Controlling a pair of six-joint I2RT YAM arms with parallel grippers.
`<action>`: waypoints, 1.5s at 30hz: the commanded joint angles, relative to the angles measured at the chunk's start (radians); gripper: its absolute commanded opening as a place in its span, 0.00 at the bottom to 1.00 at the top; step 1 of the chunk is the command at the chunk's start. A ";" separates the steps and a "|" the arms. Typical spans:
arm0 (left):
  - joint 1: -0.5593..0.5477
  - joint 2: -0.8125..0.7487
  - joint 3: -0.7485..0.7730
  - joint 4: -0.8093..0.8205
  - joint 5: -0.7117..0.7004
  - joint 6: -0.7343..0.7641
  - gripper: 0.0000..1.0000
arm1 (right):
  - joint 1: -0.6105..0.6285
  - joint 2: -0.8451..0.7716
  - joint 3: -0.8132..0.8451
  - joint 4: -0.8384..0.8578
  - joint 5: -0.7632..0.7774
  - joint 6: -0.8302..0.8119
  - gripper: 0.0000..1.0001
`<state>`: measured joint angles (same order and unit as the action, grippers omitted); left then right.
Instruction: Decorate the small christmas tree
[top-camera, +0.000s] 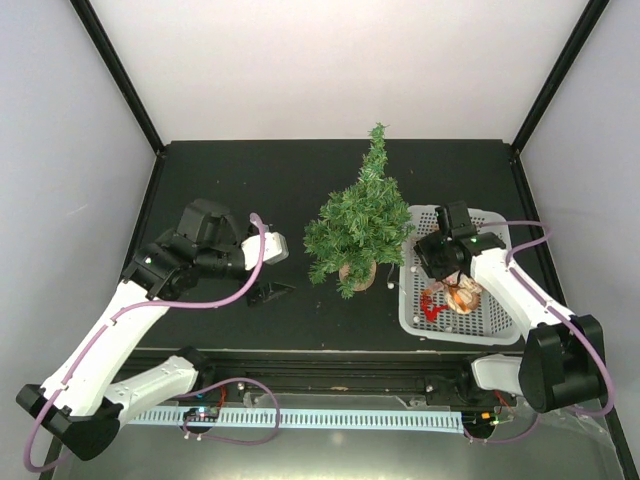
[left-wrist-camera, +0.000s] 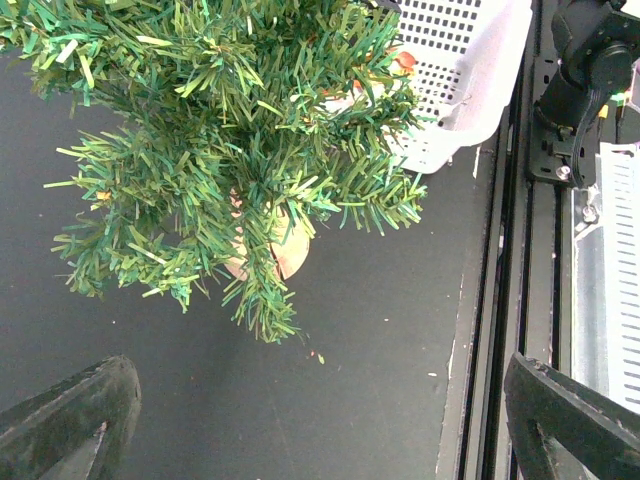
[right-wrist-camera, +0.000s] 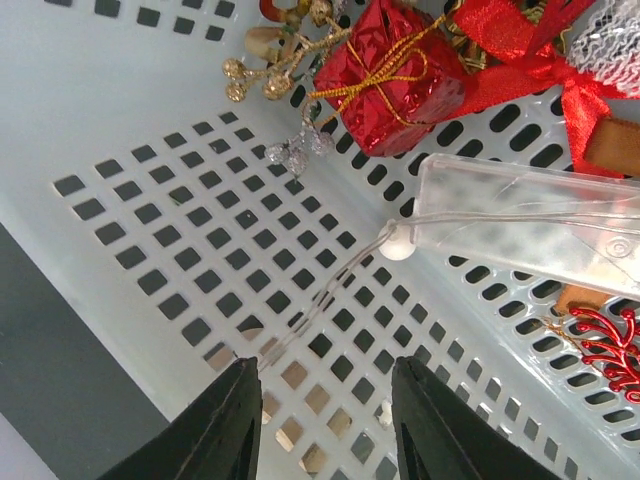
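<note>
The small christmas tree (top-camera: 360, 228) stands mid-table on its tan wooden base (left-wrist-camera: 287, 250), and its green branches (left-wrist-camera: 220, 130) fill the upper left wrist view. My left gripper (top-camera: 273, 268) waits left of the tree, open wide (left-wrist-camera: 318, 365) over bare mat. My right gripper (top-camera: 455, 268) hangs inside the white basket (top-camera: 495, 318), open (right-wrist-camera: 322, 368) with nothing between the fingers (right-wrist-camera: 228, 425). A thin wire (right-wrist-camera: 320, 295) from a clear plastic box (right-wrist-camera: 530, 225) runs toward the left finger. A red gift box (right-wrist-camera: 390, 75), gold beads (right-wrist-camera: 255, 75) and a red bow (right-wrist-camera: 530, 50) lie further in.
The basket (left-wrist-camera: 470, 80) sits just right of the tree, touching its lower branches. A red glitter ornament (right-wrist-camera: 605, 350) lies by the basket wall. Ornaments (top-camera: 450, 297) cluster at the basket's near end. The right arm's base (left-wrist-camera: 590, 80) and the metal rail (top-camera: 330, 418) line the near edge.
</note>
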<state>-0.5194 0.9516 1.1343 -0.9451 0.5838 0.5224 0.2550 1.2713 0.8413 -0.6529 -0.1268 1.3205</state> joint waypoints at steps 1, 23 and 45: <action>-0.006 0.000 0.002 0.023 0.012 -0.005 0.99 | -0.016 -0.002 0.032 -0.020 0.035 0.043 0.37; -0.006 -0.001 -0.006 0.026 0.003 0.002 0.99 | -0.028 0.174 0.148 -0.049 -0.039 0.034 0.34; -0.008 0.000 0.002 0.021 -0.004 0.001 0.99 | -0.028 0.130 0.102 0.006 -0.053 0.017 0.01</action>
<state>-0.5194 0.9512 1.1282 -0.9329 0.5804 0.5224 0.2329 1.4609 0.9436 -0.6388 -0.2039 1.3411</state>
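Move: Some 2 cm ahead of the right hand, 1 cm to its left and 2 cm lower lies the thin clear light string, inside the basket. The red gift sits about 7 cm to the right and 1 cm ahead, the clear box roughly 4 cm back and 4 cm right, both lower; the tree's foot is about 13 cm left and 2 cm back. From the left hand the string lies some 30 cm right, 9 cm ahead and 19 cm below. Easing forward some 2.5 cm inside the basket, the right hand first edges barely 1 cm right, then reaches forward and sinks about 1.5 cm, its fingers tipping slightly further down. It drifts back left about 2 cm while the part-open fingers close fully, pinching the light string between their tips. ##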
